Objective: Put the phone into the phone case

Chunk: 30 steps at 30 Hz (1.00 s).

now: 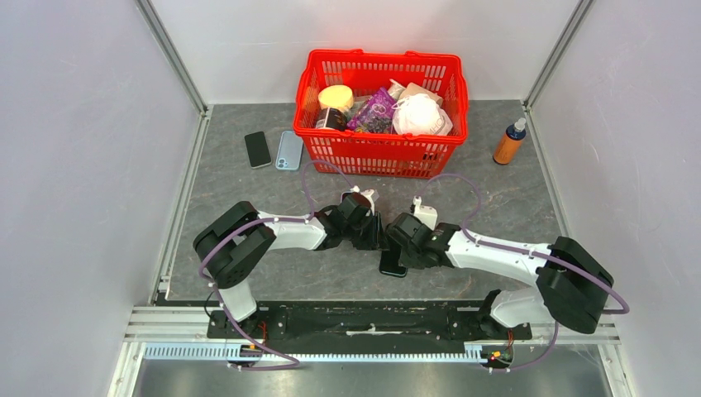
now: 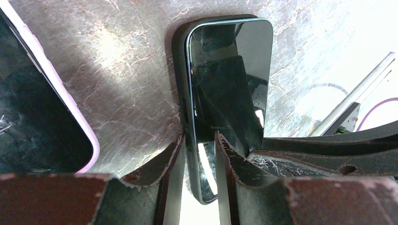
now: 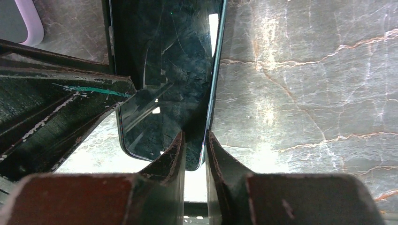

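A black-screened phone [image 1: 393, 265] sits at the table's middle, under the two meeting grippers. In the left wrist view the phone [image 2: 230, 70] runs away from me, and a dark case rim [image 2: 175, 56] shows along its left and far edges. My left gripper [image 2: 199, 145] is part open over its near end. My right gripper [image 3: 195, 140] is shut on one long edge of the phone [image 3: 164, 56]. In the top view the left gripper [image 1: 374, 236] and right gripper [image 1: 395, 244] nearly touch. A lilac-rimmed dark slab [image 2: 89, 140] lies beside them and also shows in the right wrist view [image 3: 28, 23].
A red basket [image 1: 380, 155] with several goods stands at the back middle. A black phone [image 1: 258, 149] and a light blue one [image 1: 289, 150] lie left of it. An orange bottle [image 1: 509, 142] stands at the back right. Walls close in on both sides.
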{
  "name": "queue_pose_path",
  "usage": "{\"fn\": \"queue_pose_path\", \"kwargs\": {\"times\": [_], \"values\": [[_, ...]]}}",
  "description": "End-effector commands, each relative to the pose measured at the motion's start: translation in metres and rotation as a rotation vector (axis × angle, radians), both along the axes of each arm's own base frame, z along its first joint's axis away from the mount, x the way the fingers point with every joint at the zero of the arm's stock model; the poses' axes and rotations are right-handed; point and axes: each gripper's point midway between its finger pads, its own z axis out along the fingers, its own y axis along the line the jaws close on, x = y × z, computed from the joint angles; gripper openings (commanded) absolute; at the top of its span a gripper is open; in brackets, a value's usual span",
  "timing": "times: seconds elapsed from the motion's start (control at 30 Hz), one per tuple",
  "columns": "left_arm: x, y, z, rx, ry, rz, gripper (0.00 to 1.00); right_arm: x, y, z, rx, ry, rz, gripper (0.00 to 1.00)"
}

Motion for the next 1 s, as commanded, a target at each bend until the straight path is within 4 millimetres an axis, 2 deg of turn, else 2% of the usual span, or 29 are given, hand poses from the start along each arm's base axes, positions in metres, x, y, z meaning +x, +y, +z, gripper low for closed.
{"fn": "queue_pose_path", "kwargs": {"times": [0.0,0.17,0.27,0.33,0.43,0.47,0.63,0.73,0.87,0.97], "values": [[-0.001,0.0,-0.009,0.029,0.005,0.011,0.35,-0.042,0.003,-0.047,-0.039,0.142,0.036,0.05],[0.001,-0.002,-0.005,0.027,-0.001,0.008,0.35,-0.06,0.003,-0.073,-0.096,0.18,0.048,0.02],[0.002,-0.002,-0.005,0.031,-0.004,0.005,0.35,-0.068,-0.002,-0.081,-0.126,0.19,0.041,0.02],[0.002,-0.002,-0.004,0.032,-0.006,0.005,0.35,-0.071,-0.009,-0.082,-0.136,0.188,0.027,0.02],[0.002,-0.002,-0.005,0.035,-0.006,0.006,0.35,-0.067,-0.017,-0.072,-0.149,0.155,0.009,0.02],[0.003,-0.001,-0.006,0.039,-0.006,0.007,0.35,-0.065,-0.018,-0.066,-0.144,0.14,0.004,0.06],[0.002,0.001,-0.011,0.059,-0.001,0.01,0.34,-0.047,-0.017,-0.027,-0.116,0.045,-0.006,0.36],[0.002,0.002,-0.012,0.059,0.0,0.011,0.34,-0.042,-0.024,-0.017,-0.096,0.03,-0.025,0.48],[0.002,0.001,-0.011,0.053,-0.001,0.011,0.33,-0.042,-0.033,-0.017,-0.075,0.04,-0.048,0.51],[0.003,0.0,-0.011,0.051,0.0,0.011,0.33,-0.043,-0.028,-0.017,-0.048,0.051,-0.043,0.51]]}}
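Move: The phone lies on its black case between the two hands. From the right hand, at its right edge near the back corner, its middle is some 5 cm ahead, 3 cm left and about 1 cm lower. The left hand is at the opposite edge, and the middle lies about 4 cm to its right, 1 cm ahead and 1 cm down. From the right hand, the purple-cased phone is roughly 15 cm ahead and 15 cm left. Bearing down about half a centimetre, the right hand squeezes the phone and case's right edge near the back corner, one finger on the glass and one outside, gripping harder as the wrist tilts some 10 degrees. The fingers then spread to about double their gap, and the hand draws back about 1.5 cm towards the base. The left hand stays put, its fingers still straddling the left edge. ##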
